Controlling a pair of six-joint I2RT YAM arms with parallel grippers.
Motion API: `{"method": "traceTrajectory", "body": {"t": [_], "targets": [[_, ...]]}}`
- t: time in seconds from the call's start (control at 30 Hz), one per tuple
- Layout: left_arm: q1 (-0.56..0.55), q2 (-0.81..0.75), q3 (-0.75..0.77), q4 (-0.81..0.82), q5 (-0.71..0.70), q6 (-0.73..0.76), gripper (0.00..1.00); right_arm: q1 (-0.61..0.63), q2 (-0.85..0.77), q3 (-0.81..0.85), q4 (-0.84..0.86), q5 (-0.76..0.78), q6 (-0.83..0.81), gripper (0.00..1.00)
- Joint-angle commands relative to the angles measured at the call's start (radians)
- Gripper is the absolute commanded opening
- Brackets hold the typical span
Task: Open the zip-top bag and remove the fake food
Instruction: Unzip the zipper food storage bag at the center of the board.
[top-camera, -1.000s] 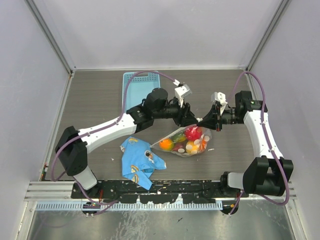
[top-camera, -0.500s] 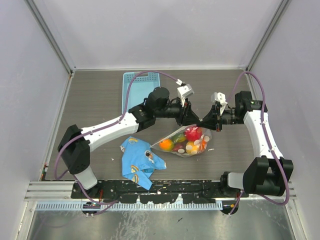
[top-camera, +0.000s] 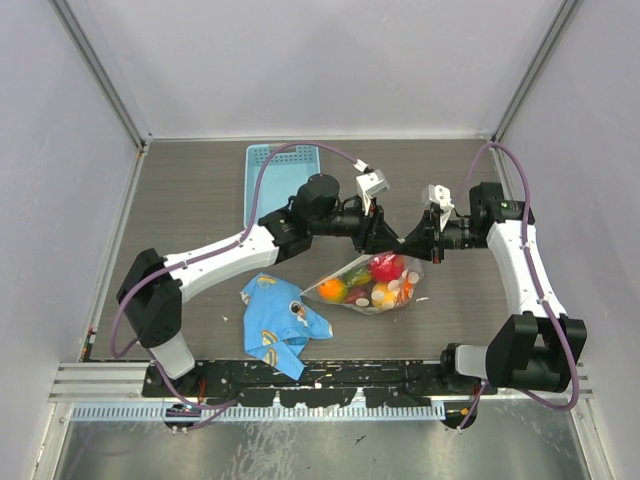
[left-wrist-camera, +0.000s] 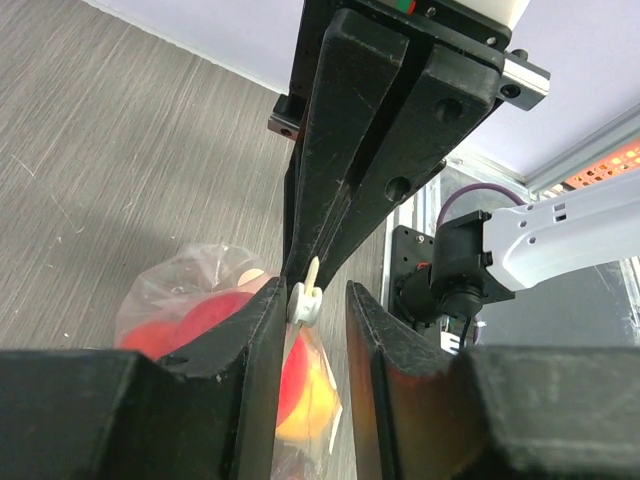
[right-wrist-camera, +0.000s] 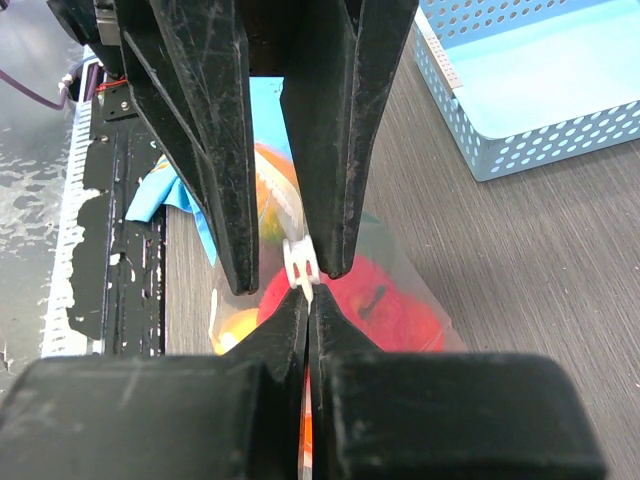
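The zip-top bag (top-camera: 368, 283), clear with white dots, lies mid-table with its zip edge lifted. Inside it is the fake food (top-camera: 385, 267): red, orange, yellow and green pieces. My right gripper (right-wrist-camera: 308, 300) is shut on the bag's top edge just beside the white zip slider (right-wrist-camera: 303, 262). From the opposite side, my left gripper (left-wrist-camera: 314, 298) stands open around that slider (left-wrist-camera: 302, 303). The slider rests against one of its fingers (left-wrist-camera: 262, 340), with a gap to the other. Seen from above, both grippers meet tip to tip over the bag's far edge (top-camera: 396, 243).
A light blue slotted basket (top-camera: 283, 172) sits at the back, left of centre. A blue cartoon-print cloth (top-camera: 280, 318) lies crumpled near the front edge, left of the bag. The left arm stretches diagonally between the two.
The left gripper has shifted a little to the right, closer to the right gripper, and its jaws are narrower than a second ago. The right arm and the bag have stayed put.
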Motion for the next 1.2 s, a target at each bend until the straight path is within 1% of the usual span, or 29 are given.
{"method": "traceTrajectory", "body": {"t": [0.0, 0.1, 0.23, 0.27, 0.4, 0.67, 1.17], "targets": [[-0.001, 0.006, 0.032, 0.034, 0.024, 0.029, 0.30, 0.004, -0.009, 0.018, -0.010, -0.008, -0.013, 0.01], [0.001, 0.011, 0.033, 0.029, 0.023, 0.031, 0.25, 0.005, -0.011, 0.018, -0.012, -0.007, -0.013, 0.01], [0.001, 0.010, 0.025, 0.037, 0.018, 0.041, 0.01, 0.005, -0.010, 0.017, -0.012, -0.008, -0.014, 0.01], [0.001, 0.006, 0.018, 0.043, 0.017, 0.040, 0.00, 0.005, -0.010, 0.018, -0.012, -0.007, -0.014, 0.01], [0.001, -0.013, -0.008, 0.058, 0.017, 0.070, 0.00, 0.005, -0.011, 0.021, -0.013, -0.007, -0.014, 0.01], [0.003, -0.059, -0.059, -0.004, -0.014, 0.171, 0.00, -0.007, -0.013, 0.036, -0.019, -0.029, -0.008, 0.01], [0.018, -0.113, -0.111, -0.046, -0.064, 0.232, 0.00, -0.039, -0.005, 0.068, -0.019, -0.034, 0.007, 0.01]]}}
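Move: The zip's white slider lies almost between the left hand's parted fingertips, level fore and aft, about 1 cm to the hand's right and 1 cm below. The red apple in the bag is about 8 cm beneath the left hand, 2 cm back and 1 cm left; the orange lies some 14 cm left, 7 cm back and 10 cm down. From the right hand, which already pinches the zip's end, the slider is about 2 cm to the left at its height. Sinking slightly, the left hand closes its fingers on the zip slider, then drags it left and down along the zip, away from the right fingers, about 2 cm each way, rolling some 10 degrees so its top leans back. The right hand keeps its pinch on the zip's end as the anchor. ##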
